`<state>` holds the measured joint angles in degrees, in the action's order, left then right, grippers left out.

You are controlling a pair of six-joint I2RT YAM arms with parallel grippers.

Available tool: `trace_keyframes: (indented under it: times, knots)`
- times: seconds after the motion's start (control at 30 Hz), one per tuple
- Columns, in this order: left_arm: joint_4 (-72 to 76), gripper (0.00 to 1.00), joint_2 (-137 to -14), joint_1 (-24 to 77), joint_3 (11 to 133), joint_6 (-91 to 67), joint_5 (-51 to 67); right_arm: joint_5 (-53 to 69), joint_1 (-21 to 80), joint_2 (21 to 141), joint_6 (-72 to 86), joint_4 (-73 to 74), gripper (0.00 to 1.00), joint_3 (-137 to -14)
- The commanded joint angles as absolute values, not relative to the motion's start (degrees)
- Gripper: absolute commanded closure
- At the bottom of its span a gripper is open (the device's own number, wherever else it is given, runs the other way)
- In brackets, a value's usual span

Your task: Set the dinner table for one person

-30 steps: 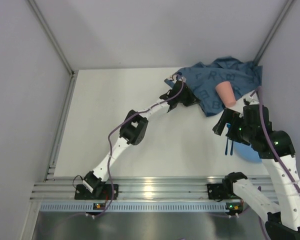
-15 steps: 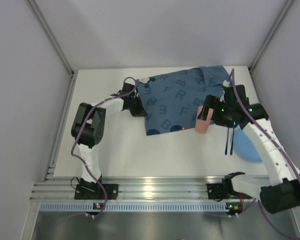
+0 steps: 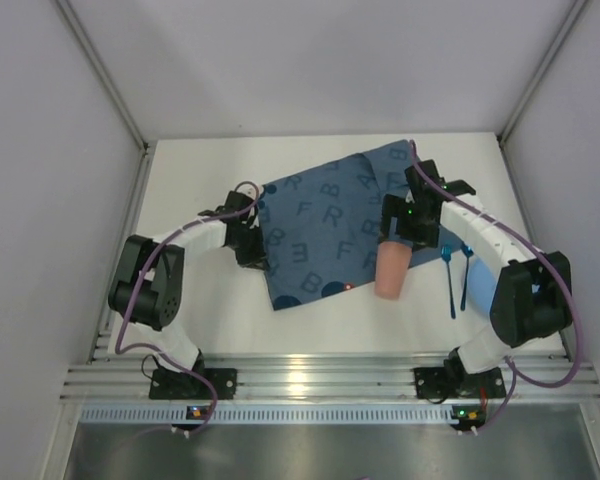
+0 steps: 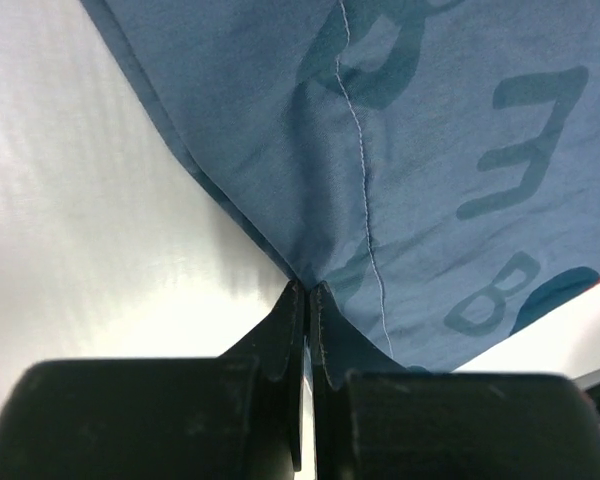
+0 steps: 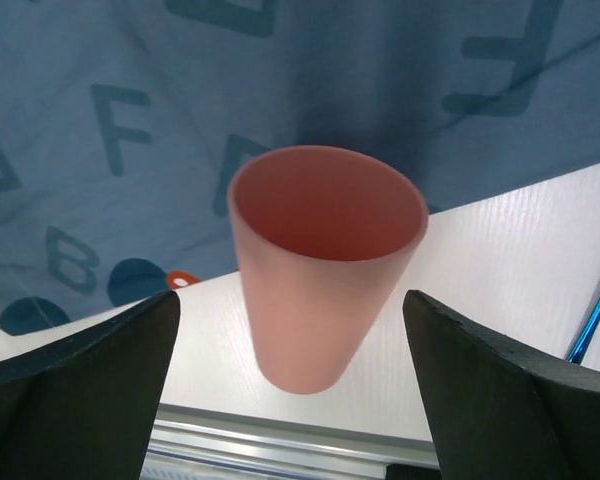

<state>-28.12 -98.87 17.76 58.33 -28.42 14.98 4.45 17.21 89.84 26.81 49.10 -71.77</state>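
The dark blue letter-printed placemat (image 3: 325, 230) lies spread on the white dinner table (image 3: 195, 180). My left gripper (image 3: 254, 248) is shut on the placemat's left edge (image 4: 280, 150), and the cloth puckers at the fingertips (image 4: 308, 288). A pink cup (image 3: 391, 270) is tipped at the mat's near right edge, mouth toward my right gripper (image 3: 404, 238) and base toward the near rail. In the right wrist view the cup (image 5: 320, 270) sits between the open right gripper (image 5: 290, 300), with a clear gap on each side.
Two blue spoons lie on the table right of the cup. A light blue plate (image 3: 482, 285) is beside them, partly under the right arm. The metal rail (image 3: 300, 380) runs along the near edge. Grey walls close in the table.
The placemat has been pulled from the far right corner toward the middle and spread flat. The cup has come along at the mat's near right edge.
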Motion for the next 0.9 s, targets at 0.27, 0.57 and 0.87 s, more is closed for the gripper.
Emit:
trace_keyframes:
  times: [0.27, 0.57, 0.87]
  knots:
    - [-35.9, 1.00, -94.7, 2.8, 60.7, -19.4, 6.2, 11.8, 20.7, 86.4, 25.8, 46.8, 0.07, -65.7]
    - [-44.1, 0.49, -97.6, -3.5, 68.9, -19.4, -5.9, 14.4, 22.8, 82.6, 25.7, 46.2, 0.03, -78.6]
    - [-41.9, 0.09, -88.2, 1.7, 71.9, -23.7, 10.7, 11.5, 20.3, 110.8, 27.9, 46.6, 0.05, -103.7]
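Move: The left hand still pinches the cloth's left edge just above the table; the bare table it is pulled to lies some 18 cm left and 4 cm ahead, the cloth's near-left corner about 11 cm back and 2 cm right. From the right hand, the folded far part of the cloth is roughly 29 cm ahead, 2 cm left and 10 below; the cup 3 cm back, 2 left, 6 below; the left utensil 12 right, 6 back, 9 below. Leftward, low along the table, the left hand drags the pinched cloth edge about 18 cm, drifting slightly forward and turning counter-clockwise, then opens wide, lets go and rises about 7 cm. The right hand, fingers open throughout, first dips and draws back and left beside the cup, then lifts and swings forward and left over the cloth towards its folded far part. ##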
